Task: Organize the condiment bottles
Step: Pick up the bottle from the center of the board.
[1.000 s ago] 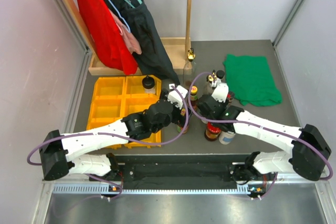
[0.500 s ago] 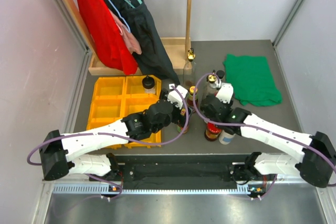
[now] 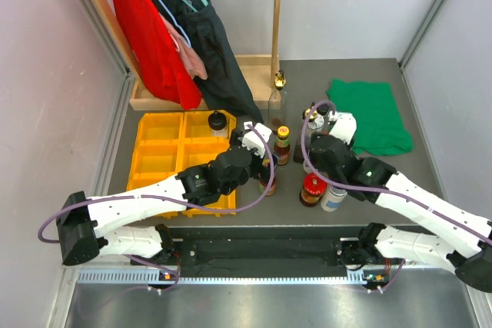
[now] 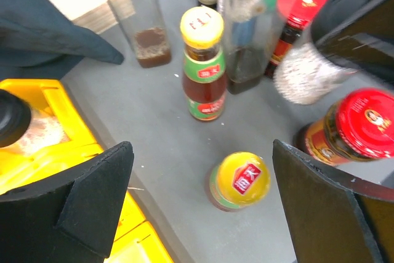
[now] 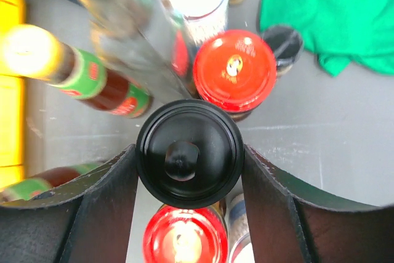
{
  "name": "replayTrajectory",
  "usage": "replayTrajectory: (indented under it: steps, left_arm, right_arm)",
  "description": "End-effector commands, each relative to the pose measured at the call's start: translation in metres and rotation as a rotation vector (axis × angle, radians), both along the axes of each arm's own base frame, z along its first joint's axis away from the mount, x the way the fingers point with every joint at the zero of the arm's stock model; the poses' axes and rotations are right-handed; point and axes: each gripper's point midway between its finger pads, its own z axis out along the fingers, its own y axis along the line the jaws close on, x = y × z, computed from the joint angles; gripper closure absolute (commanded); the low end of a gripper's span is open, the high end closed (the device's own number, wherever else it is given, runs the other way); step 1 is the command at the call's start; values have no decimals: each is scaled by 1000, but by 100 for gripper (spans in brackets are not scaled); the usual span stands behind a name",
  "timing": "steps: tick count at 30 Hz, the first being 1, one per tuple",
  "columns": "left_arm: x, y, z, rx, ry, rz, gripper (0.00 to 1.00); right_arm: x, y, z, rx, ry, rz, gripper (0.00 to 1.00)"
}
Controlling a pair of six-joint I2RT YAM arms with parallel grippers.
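Note:
The condiment bottles stand clustered right of the yellow tray (image 3: 165, 155). My left gripper (image 4: 203, 204) hangs open above a yellow-capped sauce bottle (image 4: 240, 181), its fingers wide on either side without touching. A second yellow-capped bottle (image 4: 203, 63) stands just beyond, in the top view (image 3: 282, 144). My right gripper (image 5: 189, 158) is shut on a black-capped jar (image 5: 189, 153), pads pressed against the cap; from the left wrist its speckled body (image 4: 305, 75) shows raised among the others. Red-lidded jars (image 5: 234, 72) (image 5: 184, 238) sit directly behind and in front of it.
A black-capped jar (image 3: 218, 122) sits in the tray's back right compartment. Tall gold-topped bottles (image 3: 277, 86) (image 3: 311, 118) and a silver-lidded canister (image 3: 333, 197) crowd the cluster. A green cloth (image 3: 373, 113) lies at the right. Hanging clothes (image 3: 184, 28) and a wooden stand (image 3: 254, 67) are behind.
My right gripper has shifted right and back with the black-capped jar, uncovering the yellow-capped bottle beside it. The left gripper has stayed open in place.

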Motion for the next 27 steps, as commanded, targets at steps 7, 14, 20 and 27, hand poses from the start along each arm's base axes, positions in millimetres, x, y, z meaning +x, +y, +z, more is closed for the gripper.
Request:
replayTrajectory:
  steps: [7,14,20,27]
  left_arm:
    - [20,32,34,-72,-70,229,1]
    - [23,52,62,-144,-111,311,1]
    - [30,81,75,-144,-137,452,1]
    - [50,121,64,-152,-56,601,1]
  right_arm:
    - [-17,-9,109,93,-156,123,100]
    - [-28,-12,147,100,-195,207,100]
    - [-44,8,194,178,-278,401,100]
    - [-54,60,234,257,-334,659,100]
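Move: Already clear of the table in the right fingers is the black-lidded bottle; the yellow tray's middle lies some 36 cm left of that hand, 5 cm farther out and 17 cm down. The near red-lidded jar is about 6 cm back and 1 cm left, the far one 5 cm ahead and 3 cm right, both 13 cm below. From the left hand the near sauce bottle stands 2 cm back, 2 cm right, 12 cm down; the far one about 6 cm ahead, 5 cm right, 12 cm down; the tray's middle 6 cm ahead, 22 cm left, 19 cm down. Upward and a little back, the right hand carries the black-lidded bottle well clear of the jars, about 18 cm higher, keeping its grip, tipping its fingers up slightly and, in the second half, swinging counter-clockwise and drifting left. The left hand, empty and wide open, goes left about 9 cm, also rising and edging forward as it turns counter-clockwise, away from the near sauce bottle to the tray's right edge. ##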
